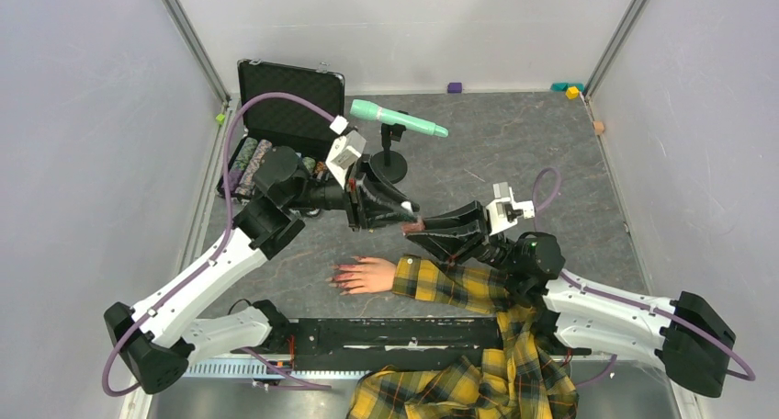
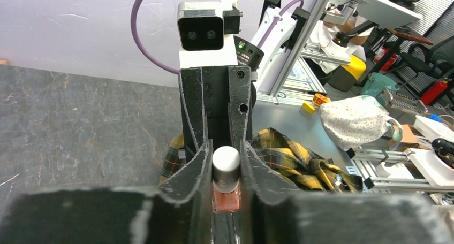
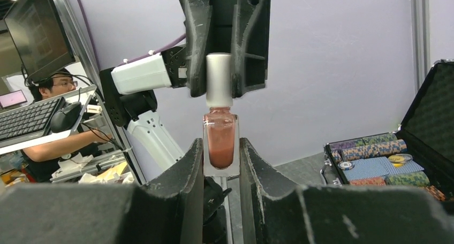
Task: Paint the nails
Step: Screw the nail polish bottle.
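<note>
A small polish bottle [image 1: 414, 225] with a white cap [image 3: 219, 78] and brownish-pink liquid [image 3: 220, 139] hangs in the air between both grippers. My left gripper [image 2: 225, 154] is shut on the cap [image 2: 225, 166]. My right gripper [image 3: 221, 149] is shut on the glass body. In the top view the left gripper [image 1: 406, 218] and right gripper [image 1: 422, 234] meet tip to tip above the table. Below them lies the pale mannequin hand [image 1: 371, 274], its red-pink nails [image 1: 339, 277] pointing left, with a yellow plaid sleeve [image 1: 450, 285].
An open black case [image 1: 292, 102] with rows of poker chips [image 1: 248, 166] stands at the back left. A teal handle on a black stand [image 1: 396, 118] is behind the grippers. Small blocks [image 1: 571, 90] lie by the back wall. A black rail [image 1: 386, 333] runs along the near edge.
</note>
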You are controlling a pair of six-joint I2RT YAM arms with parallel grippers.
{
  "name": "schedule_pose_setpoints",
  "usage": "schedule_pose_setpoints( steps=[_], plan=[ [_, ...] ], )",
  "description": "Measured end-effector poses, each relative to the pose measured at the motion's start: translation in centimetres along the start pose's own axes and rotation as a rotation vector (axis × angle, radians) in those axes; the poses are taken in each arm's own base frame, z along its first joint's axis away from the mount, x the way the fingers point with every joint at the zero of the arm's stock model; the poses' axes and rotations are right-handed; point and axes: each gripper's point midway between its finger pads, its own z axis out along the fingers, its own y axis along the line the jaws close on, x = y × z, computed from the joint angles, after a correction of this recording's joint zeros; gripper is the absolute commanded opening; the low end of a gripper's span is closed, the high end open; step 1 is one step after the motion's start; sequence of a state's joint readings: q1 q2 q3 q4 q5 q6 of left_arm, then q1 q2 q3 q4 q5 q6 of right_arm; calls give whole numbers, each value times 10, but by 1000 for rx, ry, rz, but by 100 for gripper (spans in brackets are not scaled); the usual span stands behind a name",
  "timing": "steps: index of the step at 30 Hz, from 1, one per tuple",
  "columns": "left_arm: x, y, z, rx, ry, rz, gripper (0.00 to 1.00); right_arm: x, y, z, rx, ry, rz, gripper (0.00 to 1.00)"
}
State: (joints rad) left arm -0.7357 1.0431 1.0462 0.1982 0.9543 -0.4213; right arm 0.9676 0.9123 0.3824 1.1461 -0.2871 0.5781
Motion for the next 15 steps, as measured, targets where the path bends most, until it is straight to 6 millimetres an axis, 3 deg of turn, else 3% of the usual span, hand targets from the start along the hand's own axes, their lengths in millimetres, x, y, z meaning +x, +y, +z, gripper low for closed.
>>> schedule_pose_setpoints(
  steps=[5, 10, 15],
  plan=[
    [5, -5, -4, -18, -4, -7, 98, -10, -9, 1, 36, -45, -29, 0],
    [9, -4, -10, -73, -4, -17, 100, -24, -17, 2, 74, -102, -72, 0],
    [10, 7, -18, -183, -11, -8, 100, -25, -27, 1, 122, -108, -118, 0]
  ],
)
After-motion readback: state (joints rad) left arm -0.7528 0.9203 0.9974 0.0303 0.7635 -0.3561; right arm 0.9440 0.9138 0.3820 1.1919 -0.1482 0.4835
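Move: The left fingers are still shut on the white cap of the nail polish bottle, whose body sits straight below them by about 4 cm. The right fingers grip that body, so the cap is some 4 cm above the right hand point. From the left hand, the mannequin hand lies far below, about 35 cm down, 10 cm to the left and some 2 cm farther out; the microphone stand's foot is roughly 35 cm ahead and 3 cm left, also about 35 cm down. Leftward and slightly down, about 2 cm in all, the left hand backs off from the cap as its fingers spread from nearly shut to fully open, its wrist turning some 10 degrees counter-clockwise. Meanwhile the right hand keeps its grip on the bottle body and carries it forward about 3 cm, a little right and up, turning clockwise about as much. ##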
